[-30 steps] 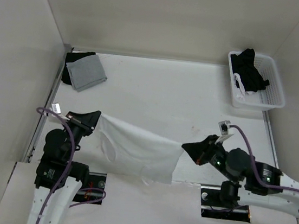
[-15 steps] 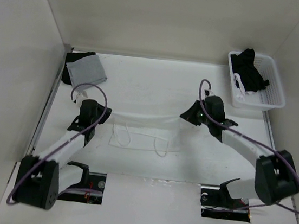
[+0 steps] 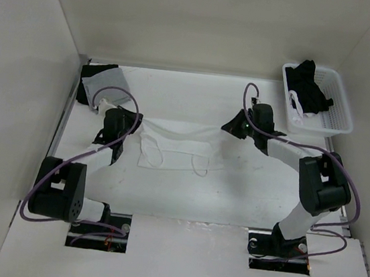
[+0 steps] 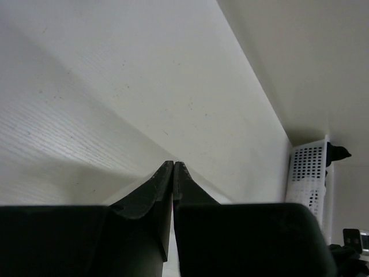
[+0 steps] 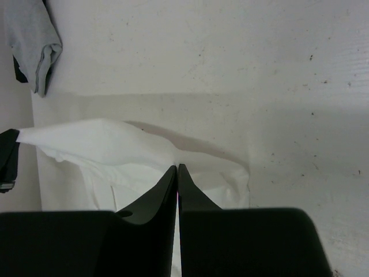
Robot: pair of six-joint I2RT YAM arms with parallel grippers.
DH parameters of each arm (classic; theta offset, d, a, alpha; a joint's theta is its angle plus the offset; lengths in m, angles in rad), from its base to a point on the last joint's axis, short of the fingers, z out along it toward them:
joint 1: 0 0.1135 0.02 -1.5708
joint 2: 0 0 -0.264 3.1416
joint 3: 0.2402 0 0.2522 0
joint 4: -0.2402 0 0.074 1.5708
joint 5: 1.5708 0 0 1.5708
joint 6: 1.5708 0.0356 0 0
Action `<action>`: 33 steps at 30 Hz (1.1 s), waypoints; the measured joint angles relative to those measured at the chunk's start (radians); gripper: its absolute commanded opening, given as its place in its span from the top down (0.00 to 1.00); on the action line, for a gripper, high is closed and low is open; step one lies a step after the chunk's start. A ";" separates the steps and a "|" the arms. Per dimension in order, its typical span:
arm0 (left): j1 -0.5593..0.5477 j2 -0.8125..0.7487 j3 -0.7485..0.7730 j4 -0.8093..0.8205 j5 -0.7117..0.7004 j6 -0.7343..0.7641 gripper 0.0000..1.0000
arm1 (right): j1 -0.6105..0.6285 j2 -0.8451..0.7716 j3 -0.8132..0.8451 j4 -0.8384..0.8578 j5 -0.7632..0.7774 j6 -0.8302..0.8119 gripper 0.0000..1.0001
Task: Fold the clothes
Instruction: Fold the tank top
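The clothes [image 3: 177,150], a thin white top, lie on the table as a flat band with strap loops [image 3: 199,165] trailing at the near side. Its far edge is stretched between both grippers. My left gripper [image 3: 134,127] is shut at the left corner. In the left wrist view its jaws [image 4: 173,163] are pressed together and the fabric between them is hidden. My right gripper [image 3: 227,126] is shut on the right end. The right wrist view shows its tips [image 5: 177,166] pinching a raised ridge of the white fabric [image 5: 104,144].
A grey square cloth [image 3: 105,87] lies over a black garment [image 3: 88,72] at the back left corner. A white basket [image 3: 335,123] holding black garments [image 3: 310,83] stands at the back right. Walls close in the table on three sides.
Both arms have reached from the near edge toward the back, drawing the garment's held edge along. The garment went from hanging stretched to lying on the table with its far edge still held up.
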 measured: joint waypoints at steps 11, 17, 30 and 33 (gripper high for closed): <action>0.061 -0.195 -0.202 0.043 0.088 -0.008 0.97 | -0.002 -0.182 -0.233 0.095 0.012 0.004 0.93; 0.085 -0.269 -0.310 0.041 0.135 -0.011 0.97 | 0.025 -0.267 -0.335 0.121 0.039 0.004 0.93; 0.104 -0.441 -0.387 0.010 0.191 -0.014 0.97 | 0.141 -0.243 -0.381 0.119 0.127 0.012 0.57; 0.111 -0.440 -0.394 -0.001 0.195 -0.014 0.97 | 0.144 -0.203 -0.365 0.119 0.146 0.012 0.57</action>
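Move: Back under the raised hem edge that both hands hold, the tank top's flat strap part has its middle about 13 cm right of the left hand, 9 cm nearer the base and 11 cm below. It lies 13 cm left, 9 cm back and 9 cm below the right hand. The left hand has the grey folded cloth 12 cm to its left and 12 cm ahead; the right has the white basket 30 cm to its right and 18 cm ahead. Drawing back together towards the base, both hands bring the held edge some 10 cm back over the flat strap part and sink with it, the right by nearly 5 cm, mostly at the end, the left by half that. The right fingers then open and let go of their corner; the left keep their pinch. ##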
